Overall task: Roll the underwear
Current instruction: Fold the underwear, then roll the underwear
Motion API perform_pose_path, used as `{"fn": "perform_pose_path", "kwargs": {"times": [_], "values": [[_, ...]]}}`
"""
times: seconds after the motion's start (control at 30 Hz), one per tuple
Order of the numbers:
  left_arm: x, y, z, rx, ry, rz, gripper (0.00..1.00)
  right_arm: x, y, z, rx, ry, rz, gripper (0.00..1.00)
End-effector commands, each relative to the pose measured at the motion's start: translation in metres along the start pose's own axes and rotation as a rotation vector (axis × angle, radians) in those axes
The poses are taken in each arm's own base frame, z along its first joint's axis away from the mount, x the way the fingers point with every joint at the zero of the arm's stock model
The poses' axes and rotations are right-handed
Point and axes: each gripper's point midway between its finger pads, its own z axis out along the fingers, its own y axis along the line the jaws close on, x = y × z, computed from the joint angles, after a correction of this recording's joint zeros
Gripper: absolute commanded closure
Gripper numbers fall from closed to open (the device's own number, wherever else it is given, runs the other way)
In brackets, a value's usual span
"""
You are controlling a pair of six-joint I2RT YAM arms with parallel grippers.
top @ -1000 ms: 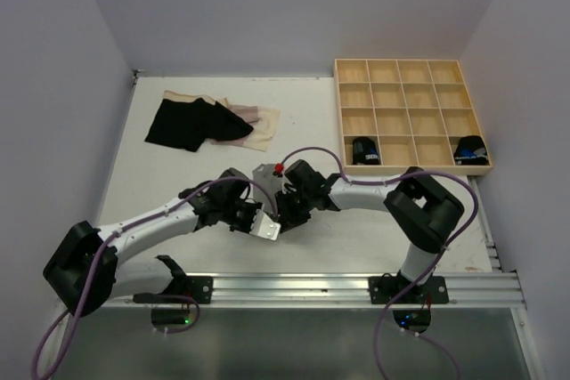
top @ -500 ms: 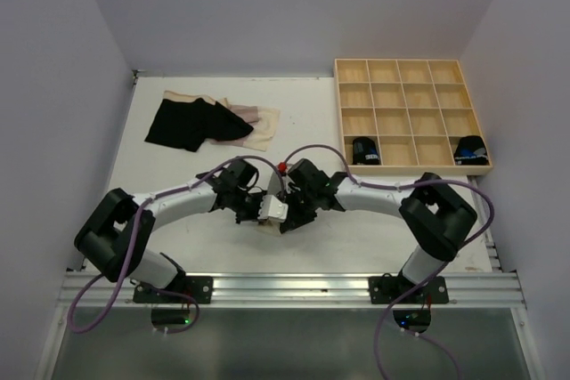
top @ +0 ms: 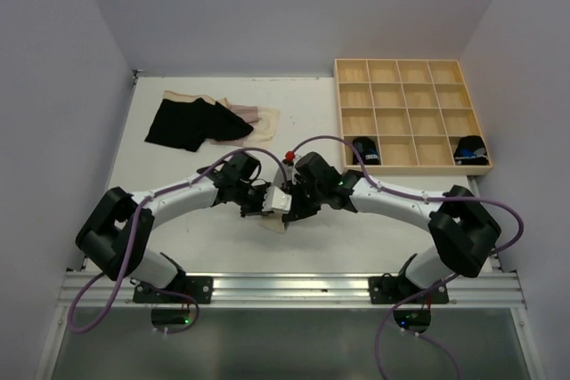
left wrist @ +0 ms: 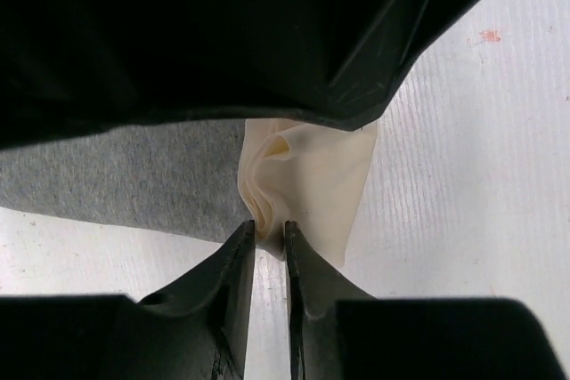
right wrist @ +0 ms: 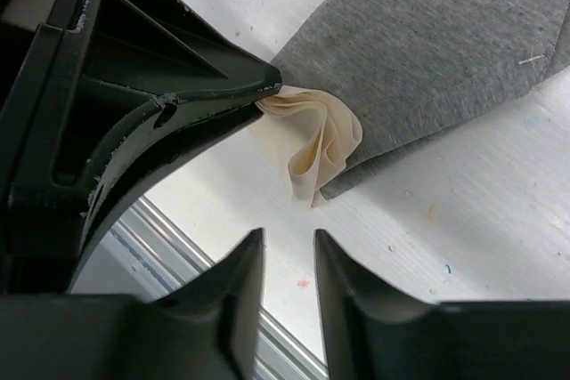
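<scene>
A small pale beige underwear (right wrist: 316,144), folded into loose loops, lies on the white table against the edge of a flat grey underwear (right wrist: 427,51). My left gripper (left wrist: 267,227) stands open by a narrow gap. A fold of the beige underwear (left wrist: 312,175) sits between its fingertips (left wrist: 245,236). My right gripper (right wrist: 289,236) is open a short way in front of the beige piece, with only bare table between its fingers. In the top view both grippers, left (top: 265,206) and right (top: 287,207), meet tip to tip over the beige cloth (top: 274,222).
A black underwear (top: 187,122) lies on pale beige pieces (top: 260,122) at the back left. The wooden tray (top: 411,64) at the back right holds two dark rolls (top: 363,150) (top: 469,149). A metal rail (top: 294,287) runs along the near edge.
Both grippers have moved away from the near edge. The right jaws have opened wider. The left jaws have just parted a little.
</scene>
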Motion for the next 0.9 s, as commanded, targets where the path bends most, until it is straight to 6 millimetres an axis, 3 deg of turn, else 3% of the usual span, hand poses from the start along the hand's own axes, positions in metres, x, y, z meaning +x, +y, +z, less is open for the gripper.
{"fn": "perform_pose_path", "kwargs": {"times": [0.0,0.27,0.43,0.57,0.73,0.87], "values": [[-0.011,0.013,-0.001,-0.030,-0.037,-0.007,0.75,-0.007,-0.001,0.013,0.007,-0.030,0.052,0.71],[-0.014,0.023,-0.006,-0.108,-0.043,-0.061,0.67,-0.009,0.001,0.042,-0.038,-0.051,0.123,0.73],[-0.018,0.028,-0.021,-0.161,-0.049,-0.058,0.64,0.008,-0.026,0.051,0.061,-0.002,0.163,0.77],[-0.019,0.018,-0.042,-0.201,-0.051,0.091,0.63,0.016,-0.041,0.045,0.100,-0.003,0.202,0.82],[-0.004,-0.012,-0.034,-0.147,-0.044,0.221,0.60,0.019,-0.043,0.045,0.101,0.007,0.199,0.84],[-0.005,-0.018,-0.024,-0.152,-0.033,0.341,0.56,0.020,-0.039,0.052,0.078,0.026,0.197,0.84]]}}
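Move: The underwear's cream waistband, folded up at the package's near end, has its right-hand end about 6 cm below my right hand, some 1 cm forward and 1 cm left. The grey body stretches out beyond it, its middle about 7 cm ahead of that hand and 2 cm left. From my left hand, which is already opening at the fold's left part, that right-hand end is roughly 5 cm right, 1 cm back and 3 cm down. My right hand drops about 6 cm almost straight down onto the right-hand end of the waistband, turning some 10 degrees clockwise as the fingers close and pinch the cream fold. My left hand opens further and comes free of the cloth, edging forward slightly, then rising about 3.5 cm and drifting left before swinging back towards me and sinking a little. ##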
